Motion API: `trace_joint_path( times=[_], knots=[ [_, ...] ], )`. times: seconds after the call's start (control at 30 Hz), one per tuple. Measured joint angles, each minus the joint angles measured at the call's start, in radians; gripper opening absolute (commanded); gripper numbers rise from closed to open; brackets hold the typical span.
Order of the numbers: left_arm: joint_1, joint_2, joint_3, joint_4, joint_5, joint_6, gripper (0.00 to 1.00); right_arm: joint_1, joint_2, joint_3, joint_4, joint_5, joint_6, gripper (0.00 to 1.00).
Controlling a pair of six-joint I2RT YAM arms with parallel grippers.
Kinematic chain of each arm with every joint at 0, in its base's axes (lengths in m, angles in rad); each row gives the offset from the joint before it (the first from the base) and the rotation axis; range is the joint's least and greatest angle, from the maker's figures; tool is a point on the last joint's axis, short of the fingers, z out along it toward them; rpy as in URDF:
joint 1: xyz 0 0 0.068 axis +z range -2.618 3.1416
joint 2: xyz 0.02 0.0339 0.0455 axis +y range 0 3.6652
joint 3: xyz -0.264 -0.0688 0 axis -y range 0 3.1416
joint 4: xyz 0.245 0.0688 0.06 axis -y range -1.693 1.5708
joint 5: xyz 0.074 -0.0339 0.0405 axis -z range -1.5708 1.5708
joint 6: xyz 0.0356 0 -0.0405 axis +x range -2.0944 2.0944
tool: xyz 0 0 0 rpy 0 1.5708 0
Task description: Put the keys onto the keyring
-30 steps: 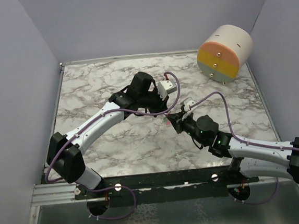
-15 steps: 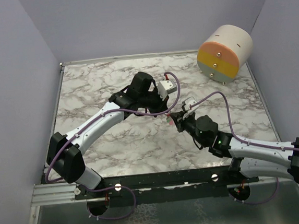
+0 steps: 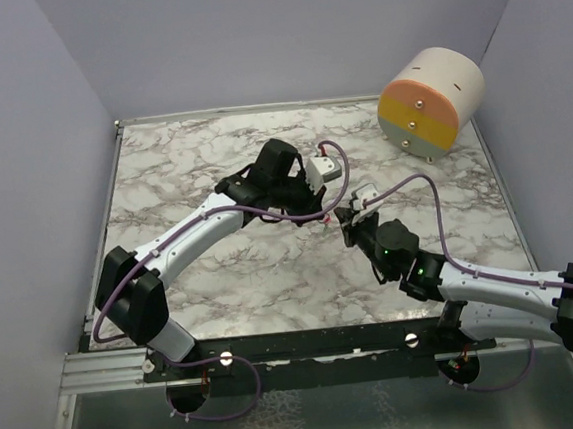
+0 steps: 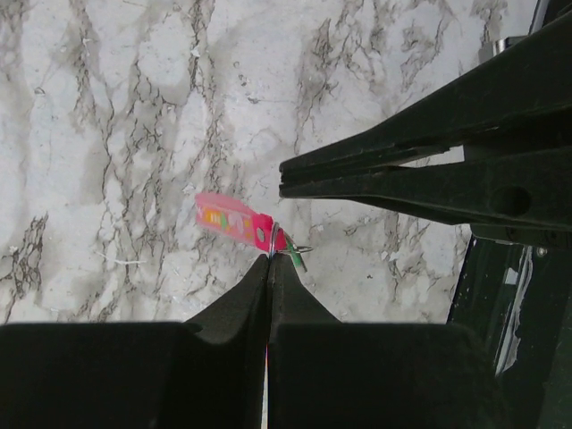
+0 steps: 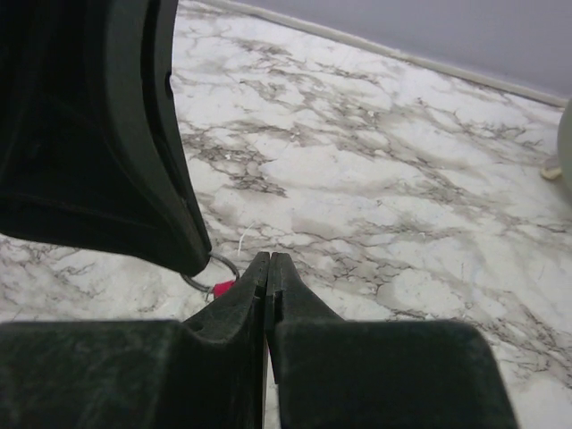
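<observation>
In the left wrist view my left gripper (image 4: pixel 270 257) is shut, its tips pinching a thin metal keyring (image 4: pixel 272 238). A long pink-red strap (image 4: pixel 227 218) and a short green key (image 4: pixel 296 258) hang at the ring, well above the marble. My right gripper (image 5: pixel 268 257) is shut, with nothing visible between its tips, right beside the keyring (image 5: pixel 214 266) and a bit of the pink strap (image 5: pixel 223 288). Seen from above, the left gripper (image 3: pixel 316 212) and right gripper (image 3: pixel 342 226) meet tip to tip at mid-table.
A beige cylinder (image 3: pixel 432 101) with an orange and yellow face and small knobs lies at the back right. Lilac walls close in the marble table (image 3: pixel 182 163) on three sides. The right arm's cable (image 3: pixel 405 189) loops above its wrist.
The right gripper has shut and shifted slightly toward the back. The left arm has moved a little to the right, carrying the ring, strap and green key along.
</observation>
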Motion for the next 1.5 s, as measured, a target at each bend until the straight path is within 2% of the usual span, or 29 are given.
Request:
trace_joint_path(
  times=[0.37,0.53,0.63,0.87,1.03,1.13,1.33,1.5],
  knots=[
    [-0.002,0.044,0.019,-0.058,0.005,0.005,0.00,0.000,0.000,-0.001,0.067,0.027,-0.043,0.02],
    [-0.002,0.053,0.074,-0.070,0.005,0.019,0.00,0.000,-0.016,-0.002,0.029,0.026,0.013,0.26],
    [-0.003,0.059,0.107,-0.093,0.004,0.034,0.00,0.000,-0.051,-0.013,0.011,0.020,0.043,0.32],
    [-0.005,0.069,0.134,-0.144,0.008,0.084,0.00,0.000,-0.139,-0.045,-0.010,-0.015,0.058,0.30],
    [-0.005,0.069,0.135,-0.173,0.025,0.120,0.00,0.000,-0.169,-0.045,-0.050,-0.079,0.064,0.33],
    [-0.006,0.072,0.145,-0.188,0.027,0.130,0.00,0.000,-0.154,-0.039,-0.086,-0.113,0.067,0.36],
    [-0.006,0.086,0.168,-0.212,0.050,0.149,0.00,0.000,-0.064,-0.002,-0.144,-0.142,0.070,0.36],
    [-0.006,0.087,0.168,-0.239,0.067,0.182,0.00,0.000,-0.065,-0.002,-0.153,-0.146,0.068,0.36]
  ],
)
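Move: The left gripper already pinches the keyring; the ring's middle sits about 1 cm back from its fingertips and 1 cm below them. The pink key hangs some 2 cm ahead, 1 cm right and 2 cm below, the green key about 1 cm back, 1 cm right and 2 cm below. From the shut, empty right fingertips the ring lies about 3 cm left, 1 cm back and 1 cm lower, the pink key 1 cm ahead, 2 cm left and 3 cm below. Lift the shut right gripper about 1.5 cm, open it to roughly a third while drawing it back some 2.5 cm, then sink about 4 cm and ease left, tipping slightly down, so its parted fingertips come up to the keyring. With the left, keep the ring pinched: dip 2 cm, rise again, then turn about 10 degrees clockwise while easing slightly back. ##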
